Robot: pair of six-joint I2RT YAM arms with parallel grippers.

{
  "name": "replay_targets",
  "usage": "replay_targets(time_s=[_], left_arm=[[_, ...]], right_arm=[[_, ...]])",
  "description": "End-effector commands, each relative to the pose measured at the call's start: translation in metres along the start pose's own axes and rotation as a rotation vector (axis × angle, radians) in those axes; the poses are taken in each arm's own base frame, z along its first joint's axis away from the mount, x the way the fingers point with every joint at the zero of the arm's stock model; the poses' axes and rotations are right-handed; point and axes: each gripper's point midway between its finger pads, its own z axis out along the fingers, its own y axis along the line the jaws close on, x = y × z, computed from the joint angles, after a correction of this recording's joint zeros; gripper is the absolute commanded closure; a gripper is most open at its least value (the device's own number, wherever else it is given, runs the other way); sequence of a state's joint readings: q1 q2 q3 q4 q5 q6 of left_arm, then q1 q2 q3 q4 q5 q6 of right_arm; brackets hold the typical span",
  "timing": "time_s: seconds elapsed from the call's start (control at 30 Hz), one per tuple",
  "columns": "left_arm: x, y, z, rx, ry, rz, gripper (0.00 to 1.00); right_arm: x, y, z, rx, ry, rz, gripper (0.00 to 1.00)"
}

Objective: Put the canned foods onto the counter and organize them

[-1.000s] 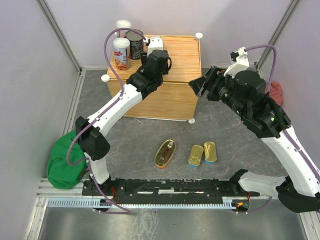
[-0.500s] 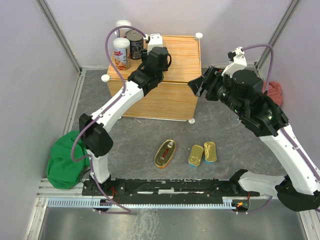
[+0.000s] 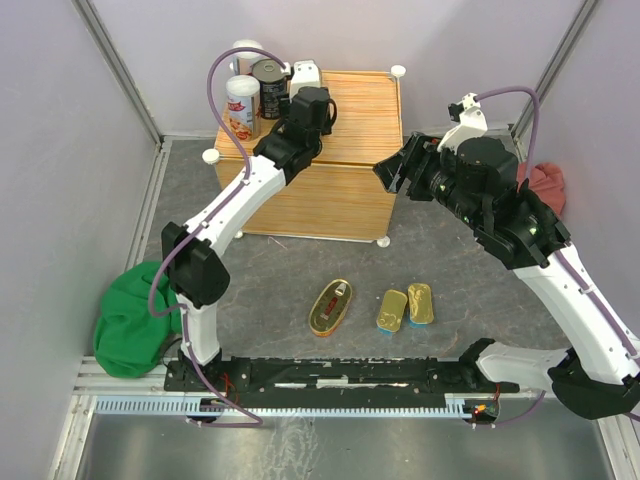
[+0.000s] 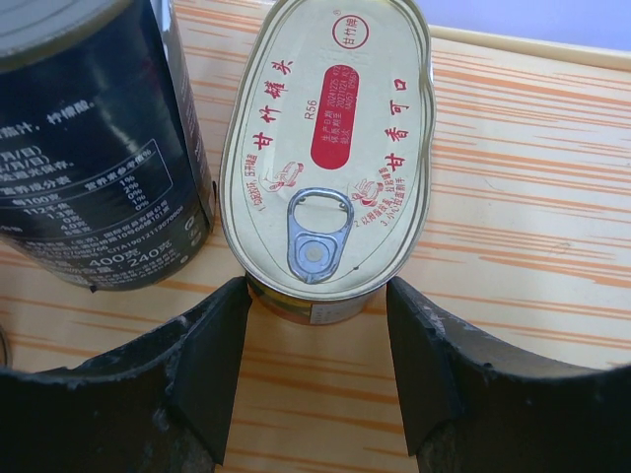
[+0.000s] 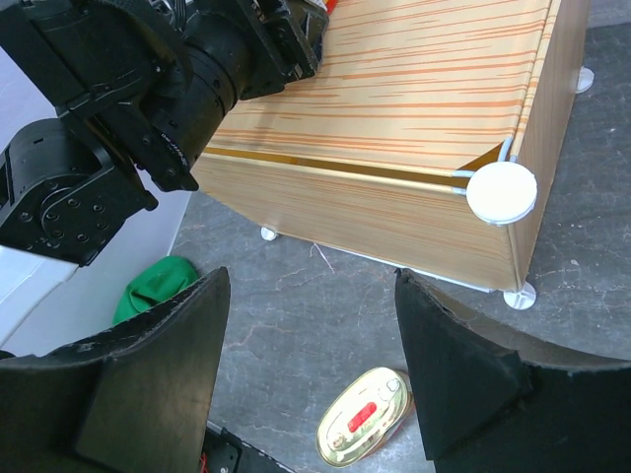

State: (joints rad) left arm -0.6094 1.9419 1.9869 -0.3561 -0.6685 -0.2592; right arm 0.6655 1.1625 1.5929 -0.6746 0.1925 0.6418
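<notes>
My left gripper (image 4: pixel 315 296) is shut on the near end of an oval gold-red tin (image 4: pixel 330 158) at the back left of the counter (image 4: pixel 523 197). The tin lies right beside the dark round tin (image 4: pixel 89 148). From above, the left gripper (image 3: pixel 300 80) hides that oval tin; the dark tin (image 3: pixel 268 85) and two white-lidded cans (image 3: pixel 241 105) stand at the counter's (image 3: pixel 350 110) back left corner. My right gripper (image 5: pixel 311 286) hangs open and empty off the counter's front right corner. On the floor lie a second oval tin (image 3: pixel 331 306) and two rectangular gold-blue tins (image 3: pixel 392 310).
A green cloth (image 3: pixel 125 320) is bunched at the left wall and a red cloth (image 3: pixel 545 185) sits behind the right arm. White ball knobs (image 5: pixel 501 192) stick out at the counter's corners. The left arm (image 5: pixel 148 99) reaches across the counter's left half.
My left gripper has moved toward the back left of the counter, closer to the dark tin. The right arm has barely moved, still open.
</notes>
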Motion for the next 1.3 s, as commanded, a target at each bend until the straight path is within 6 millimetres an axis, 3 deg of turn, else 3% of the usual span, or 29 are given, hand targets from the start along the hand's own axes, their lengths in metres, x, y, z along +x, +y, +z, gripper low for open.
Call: replay_targets(time_s=[0.0, 0.6, 0.73, 0.9, 1.1, 1.27], left_arm=[[-0.018, 0.006, 0.011, -0.003, -0.043, -0.013, 0.36], [-0.021, 0.006, 0.020, 0.011, -0.036, -0.014, 0.36], [-0.022, 0.001, 0.020, 0.033, -0.033, -0.021, 0.29], [-0.027, 0.000, 0.013, 0.054, -0.033, -0.043, 0.15], [-0.030, -0.006, -0.001, 0.105, -0.013, -0.061, 0.13], [-0.044, -0.014, -0.024, 0.156, -0.032, -0.052, 0.13]], right_arm=[[-0.009, -0.002, -0.004, 0.009, -0.028, -0.015, 0.24], [-0.004, -0.005, -0.011, 0.010, -0.011, -0.017, 0.24], [-0.002, -0.007, -0.011, 0.017, -0.006, -0.026, 0.24], [-0.002, -0.006, -0.011, 0.016, -0.003, -0.034, 0.24], [-0.003, -0.006, -0.013, 0.011, -0.004, -0.032, 0.24], [-0.006, -0.006, -0.017, 0.015, -0.008, -0.036, 0.24]])
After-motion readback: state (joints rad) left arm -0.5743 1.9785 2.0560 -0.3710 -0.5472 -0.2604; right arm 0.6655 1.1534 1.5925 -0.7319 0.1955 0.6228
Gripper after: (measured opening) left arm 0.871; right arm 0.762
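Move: On top of the wooden counter, the left fingers already hold the near end of the oval can, its middle about 5 cm ahead and roughly level with them. The dark can stands some 8 cm left and 3 cm ahead of the hand; beyond it, the nearer label can is about 14 cm left, level fore and aft, and the farther one 14 cm left and 8 cm ahead. From the right hand, the oval can lies about 22 cm ahead, 20 cm left and 10 cm lower. Easing forward about 2 cm at nearly constant height, the left hand slides the oval can farther in along the right side of the dark can. The fingers then open and let go, the right one standing clear and the left one staying close to the can's near end, while the hand drifts about 1 cm right and turns some 5 degrees clockwise. ##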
